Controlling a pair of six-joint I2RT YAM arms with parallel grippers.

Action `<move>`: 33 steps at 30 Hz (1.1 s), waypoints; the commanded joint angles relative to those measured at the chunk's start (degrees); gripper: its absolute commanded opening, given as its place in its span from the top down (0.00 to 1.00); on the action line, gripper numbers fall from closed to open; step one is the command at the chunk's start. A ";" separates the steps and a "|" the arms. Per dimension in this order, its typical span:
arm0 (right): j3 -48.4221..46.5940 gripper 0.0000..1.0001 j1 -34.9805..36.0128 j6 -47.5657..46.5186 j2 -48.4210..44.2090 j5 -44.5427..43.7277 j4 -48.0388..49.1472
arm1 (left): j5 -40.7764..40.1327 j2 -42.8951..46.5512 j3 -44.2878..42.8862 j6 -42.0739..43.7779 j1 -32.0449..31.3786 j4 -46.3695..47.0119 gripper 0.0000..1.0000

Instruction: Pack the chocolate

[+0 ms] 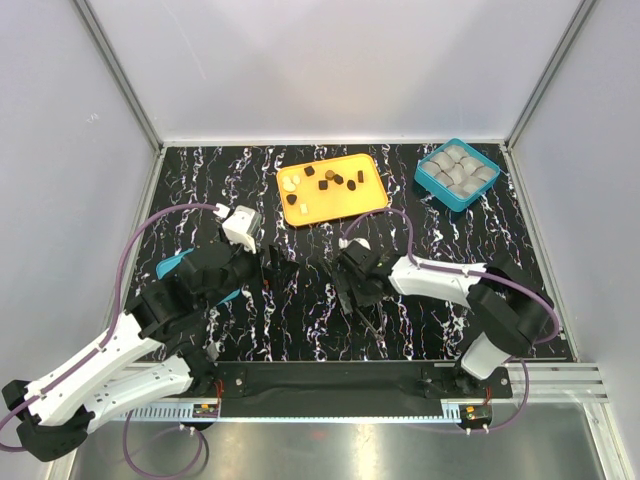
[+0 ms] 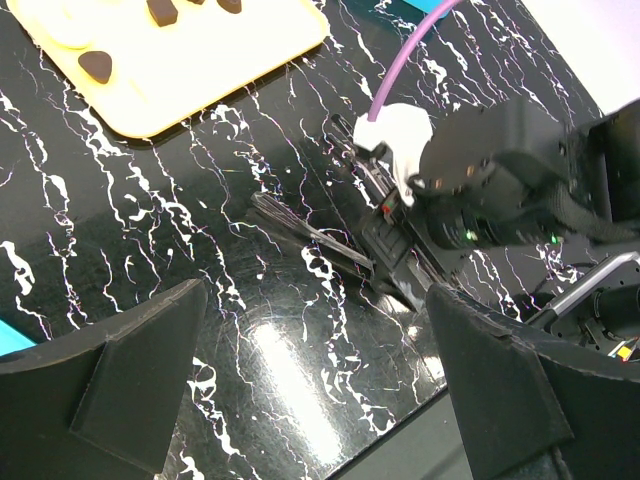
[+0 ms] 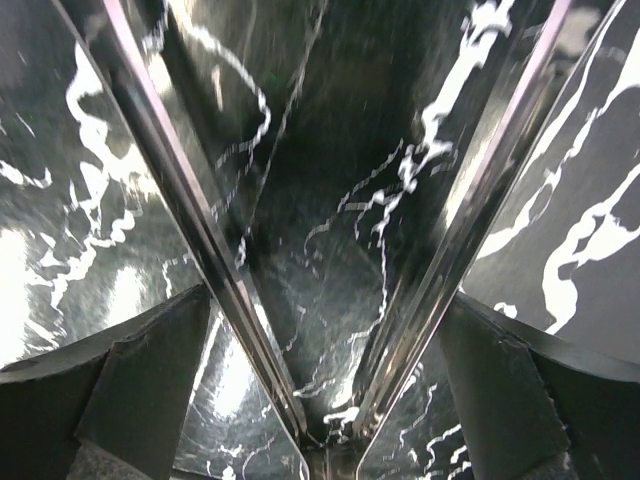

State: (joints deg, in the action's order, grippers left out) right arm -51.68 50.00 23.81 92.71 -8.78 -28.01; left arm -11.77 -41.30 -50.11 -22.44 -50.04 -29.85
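The chocolate (image 1: 326, 180) lies on an orange tray (image 1: 360, 200) at the back middle: dark brown lumps and a few cream ovals (image 1: 290, 185). The left wrist view shows a dark piece (image 2: 97, 66) on that tray (image 2: 230, 70). My left gripper (image 1: 275, 268) (image 2: 315, 300) hovers open over bare table in front of the tray. My right gripper (image 1: 345, 290) (image 3: 325, 300) is open and low over the table. Metal tongs (image 3: 215, 290) (image 2: 310, 235) lie between its fingers, their two arms spreading in a V close to the pads.
A teal box (image 1: 430, 185) with grey cups (image 1: 457, 170) stands at the back right. A teal flat piece (image 1: 175, 265) lies partly under the left arm. The two grippers face each other closely at mid-table. Grey walls enclose the table.
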 commanded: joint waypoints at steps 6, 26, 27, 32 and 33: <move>-0.88 0.00 2.47 2.73 0.98 -3.26 -3.19 | 1.14 0.96 0.19 0.29 -0.32 3.83 0.01; -5.09 0.36 3.18 0.54 1.52 -3.27 -5.74 | -9.41 9.39 1.06 4.68 -0.67 -4.26 0.01; -6.31 0.37 3.09 0.53 1.16 -3.09 -6.26 | -9.41 9.92 1.33 4.60 -0.67 -4.17 0.01; -12.21 0.38 3.09 -0.52 -1.47 -3.79 -13.02 | -9.15 9.75 1.33 3.89 -0.67 -4.52 0.01; -14.48 0.39 3.09 -0.70 -1.91 -3.88 -15.30 | -8.97 9.75 1.33 3.72 -0.67 -4.52 0.01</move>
State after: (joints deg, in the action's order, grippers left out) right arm -59.83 52.51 24.49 94.91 -10.55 -37.85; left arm -19.14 -31.40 -49.12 -19.07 -50.52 -35.05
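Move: The right hand, wide open and low over the table, straddles the metal tongs: their middle is right at its pads, roughly 1 cm lower, with the hinge back and to the right. From that hand, the yellow tray's middle is about 23 cm ahead and 5 cm left at nearly table height, the blue box of wrappers some 26 cm ahead and 21 cm right. The high left hand has the tongs about 2 cm ahead, 12 cm right and 25 cm below. Pinching the tongs' two shafts from outside, the right fingers close by about a third of their range, after the low hand has edged back about 1 cm and then left as much. With the squeeze kept, it starts straight up, about 2 cm by the end. The empty left hand, still open, swings some 4.5 cm left and slightly up, away from the tongs. ##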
